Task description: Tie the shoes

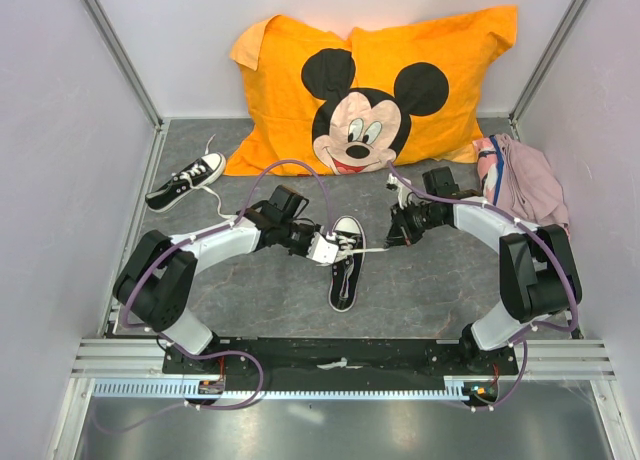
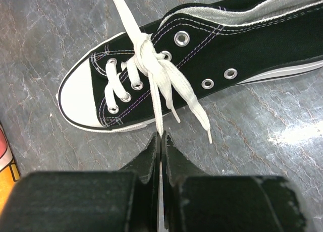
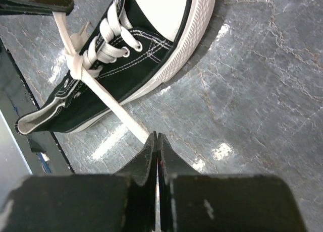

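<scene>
One black shoe (image 1: 344, 263) with a white toe cap lies in the middle of the table, between both grippers. Its white laces meet in a knot (image 2: 144, 49) over the eyelets. My left gripper (image 2: 161, 137) is shut on one lace strand (image 2: 158, 108), beside the shoe's side. In the right wrist view the same shoe (image 3: 132, 55) lies ahead, and a taut lace (image 3: 120, 112) runs from its knot into my right gripper (image 3: 156, 136), which is shut on it. A second shoe (image 1: 187, 181) lies apart at the far left, laces loose.
An orange Mickey Mouse pillow (image 1: 372, 88) leans against the back wall. A pink cloth bundle (image 1: 527, 180) sits at the right, behind the right arm. Grey walls and metal rails enclose the table; a black base bar (image 1: 330, 355) runs along the near edge.
</scene>
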Motion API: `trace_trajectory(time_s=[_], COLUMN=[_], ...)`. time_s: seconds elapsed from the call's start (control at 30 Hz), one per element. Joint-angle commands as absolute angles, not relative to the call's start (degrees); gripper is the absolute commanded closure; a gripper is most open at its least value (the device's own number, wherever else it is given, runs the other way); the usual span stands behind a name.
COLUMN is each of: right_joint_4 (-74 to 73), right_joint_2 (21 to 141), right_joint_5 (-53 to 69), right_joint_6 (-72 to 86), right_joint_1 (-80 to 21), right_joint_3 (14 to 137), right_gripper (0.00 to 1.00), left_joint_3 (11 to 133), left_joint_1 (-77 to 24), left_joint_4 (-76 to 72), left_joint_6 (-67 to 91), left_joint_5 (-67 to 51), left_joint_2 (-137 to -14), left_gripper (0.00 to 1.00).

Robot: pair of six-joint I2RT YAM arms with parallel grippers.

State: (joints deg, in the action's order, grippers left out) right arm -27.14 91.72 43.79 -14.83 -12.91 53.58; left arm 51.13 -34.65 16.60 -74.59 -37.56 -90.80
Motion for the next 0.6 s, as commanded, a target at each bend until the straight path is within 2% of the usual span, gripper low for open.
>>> trace_trajectory(time_s=[0.0, 0.2, 0.43, 0.57], right_joint_4=[-28.1, -27.9, -27.7, -28.0], right_joint_2=[91.1, 91.8, 91.7, 91.1], right_joint_5=[43.1, 44.8, 50.0, 51.7], right_joint_6=[-17.7, -16.8, -13.9, -13.1], right_joint_1=[-12.0, -11.9, -12.0, -12.0], right_joint_3=[53.0, 53.8, 54.7, 54.6], right_gripper=[1.0, 1.0, 1.0, 1.0], left_joint_3=[51.7, 54.7, 52.5, 50.7], left_joint_1=[-33.8, -33.8, -33.2, -32.8], left_joint_4=[16.8, 16.4, 15.5, 15.4], left_joint_6=[-75.7, -72.4, -68.8, -65.1], left_joint_5=[-37.6, -37.9, -39.1, -40.3], left_joint_2=[-91.0, -93.2, -88.8, -84.7], left_gripper=[0.98, 0.98, 0.68, 0.59])
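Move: From the left fingers, which still pinch a white lace strand, the knot on the shoe lies about 4 cm to the right, 1 cm farther out and roughly 1 cm lower. The white toe cap is some 5 cm ahead, 3 cm right and 4 cm down; the loose lace tails lie 2 cm back, 3 cm right, 3 cm down. For the right gripper, also holding lace, the knot is about 8 cm left, 1 cm back and 1 cm down. Open the left gripper to a bit over a third of its range and let go of the lace strand just left of the knot, easing forward about 1 cm along the shoe with a slight dip, then starting to lift. Keep the right fingers shut on their lace end and nearly in place, giving back barely a centimetre. ##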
